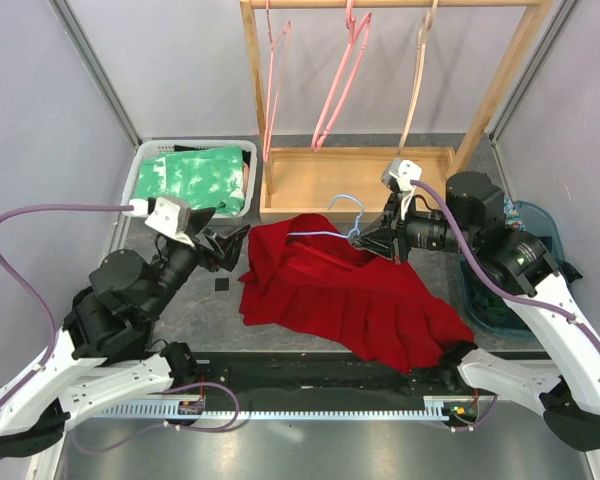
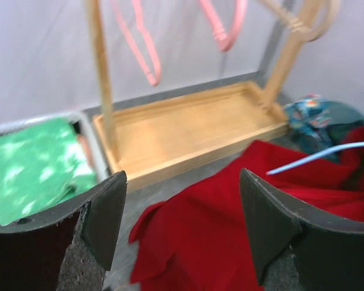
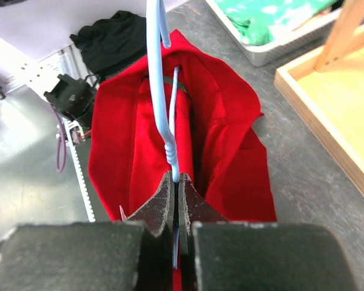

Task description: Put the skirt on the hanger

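The red skirt lies crumpled on the grey table, with a light blue wire hanger partly inside its upper edge. My right gripper is shut on the hanger's twisted neck, and the hook points away over the skirt. My left gripper stands open just left of the skirt's top left corner. Its wrist view shows the gripper with nothing between the fingers, the skirt lying below and beyond them, and the hanger's blue wire at the right.
A wooden rack with a tray base stands behind the skirt, carrying pink hangers and a beige one. A white basket of green cloth sits at back left. A blue bin sits behind the right arm.
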Motion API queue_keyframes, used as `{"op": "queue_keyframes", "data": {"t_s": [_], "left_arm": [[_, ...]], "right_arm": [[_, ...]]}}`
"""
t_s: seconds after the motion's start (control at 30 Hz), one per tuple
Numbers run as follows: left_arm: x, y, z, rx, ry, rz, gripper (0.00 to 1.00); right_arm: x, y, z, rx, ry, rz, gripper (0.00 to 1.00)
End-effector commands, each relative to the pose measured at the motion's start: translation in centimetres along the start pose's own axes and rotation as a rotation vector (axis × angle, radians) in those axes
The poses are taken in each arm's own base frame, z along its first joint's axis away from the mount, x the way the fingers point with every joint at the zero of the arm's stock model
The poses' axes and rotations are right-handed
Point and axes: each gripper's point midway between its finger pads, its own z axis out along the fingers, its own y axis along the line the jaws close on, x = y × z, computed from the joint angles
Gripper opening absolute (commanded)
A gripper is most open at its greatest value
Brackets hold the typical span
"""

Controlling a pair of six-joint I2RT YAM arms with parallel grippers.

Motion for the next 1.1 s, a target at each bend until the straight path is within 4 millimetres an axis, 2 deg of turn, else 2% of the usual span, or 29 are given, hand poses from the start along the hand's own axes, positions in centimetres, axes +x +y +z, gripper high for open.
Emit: {"op": "queue_keyframes", "data": {"t_s": [0.0, 0.07, 0.1, 0.13, 0.23, 0.27, 0.3, 0.37, 0.57, 0.73, 0.83, 0.97, 1.07], "left_arm": [[-0.3, -3.9, 0.5, 0.229, -0.011, 0.128, 0.81], [0.1, -6.0, 0.9, 0.335, 0.005, 0.168, 0.81], [-0.4, -6.8, 0.8, 0.377, -0.005, 0.175, 0.81], [-0.6, -8.4, 0.8, 0.461, -0.015, 0.186, 0.81], [-1.9, -10.7, 0.5, 0.594, -0.072, 0.236, 0.81], [-1.5, -11.5, 0.9, 0.627, -0.056, 0.250, 0.81], [-2.4, -12.1, 0.8, 0.656, -0.071, 0.259, 0.81], [-1.7, -13.5, 1.3, 0.731, -0.041, 0.289, 0.81], [1.0, -15.6, 2.2, 0.837, 0.086, 0.312, 0.79], [3.8, -17.3, 0.8, 0.994, 0.211, 0.301, 0.70], [4.9, -17.4, 0.6, 1.009, 0.254, 0.296, 0.53], [5.5, -17.0, 1.1, 0.972, 0.273, 0.306, 0.02], [5.1, -15.8, 2.1, 0.882, 0.255, 0.325, 0.02]], "right_arm": [[-3.4, 2.0, -0.1, -0.116, -0.119, -0.080, 0.00], [-3.7, 2.6, -0.1, -0.152, -0.120, -0.101, 0.00], [-3.8, 2.8, 0.0, -0.170, -0.118, -0.103, 0.00], [-4.0, 3.1, -0.1, -0.185, -0.119, -0.107, 0.00], [-4.6, 4.2, -0.4, -0.248, -0.121, -0.125, 0.00], [-4.9, 4.5, -0.5, -0.265, -0.127, -0.153, 0.00], [-4.8, 4.8, -0.5, -0.286, -0.125, -0.159, 0.00], [-4.7, 5.4, -0.8, -0.323, -0.125, -0.174, 0.00], [-4.0, 6.6, -1.4, -0.391, -0.120, -0.195, 0.00], [-3.8, 6.9, -1.7, -0.400, -0.124, -0.204, 0.00], [-3.8, 6.9, -1.7, -0.400, -0.124, -0.202, 0.00], [-3.4, 6.7, -1.5, -0.398, -0.117, -0.191, 0.00], [-3.0, 6.1, -1.2, -0.365, -0.116, -0.175, 0.00]]}}
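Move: The hanger's left shoulder, my left hand's target, lies about 19 cm to its right, roughly level fore and aft, some 7 cm lower. From that same hand the hook top is about 6 cm ahead, 23 cm right and 5 cm down, and the skirt's bulk about 10 cm back, 24 cm right and 20 cm below. My right hand still holds the hanger by the neck, so that shoulder lies about 6 cm left and 2 cm ahead of it, at about its height. I swing my open left hand some 16 cm to the right and 7 cm back to the hanger. On the way the wrist turns about 55 degrees clockwise and rolls its left side up; the hand dips nearly 5 cm at the end, and its fingers close to pinch the shoulder wire beside my right fingers. Meanwhile my right hand, keeping its pinch, draws the hanger back about 4 cm and a little left and up, turning it some 20 degrees counter-clockwise. ##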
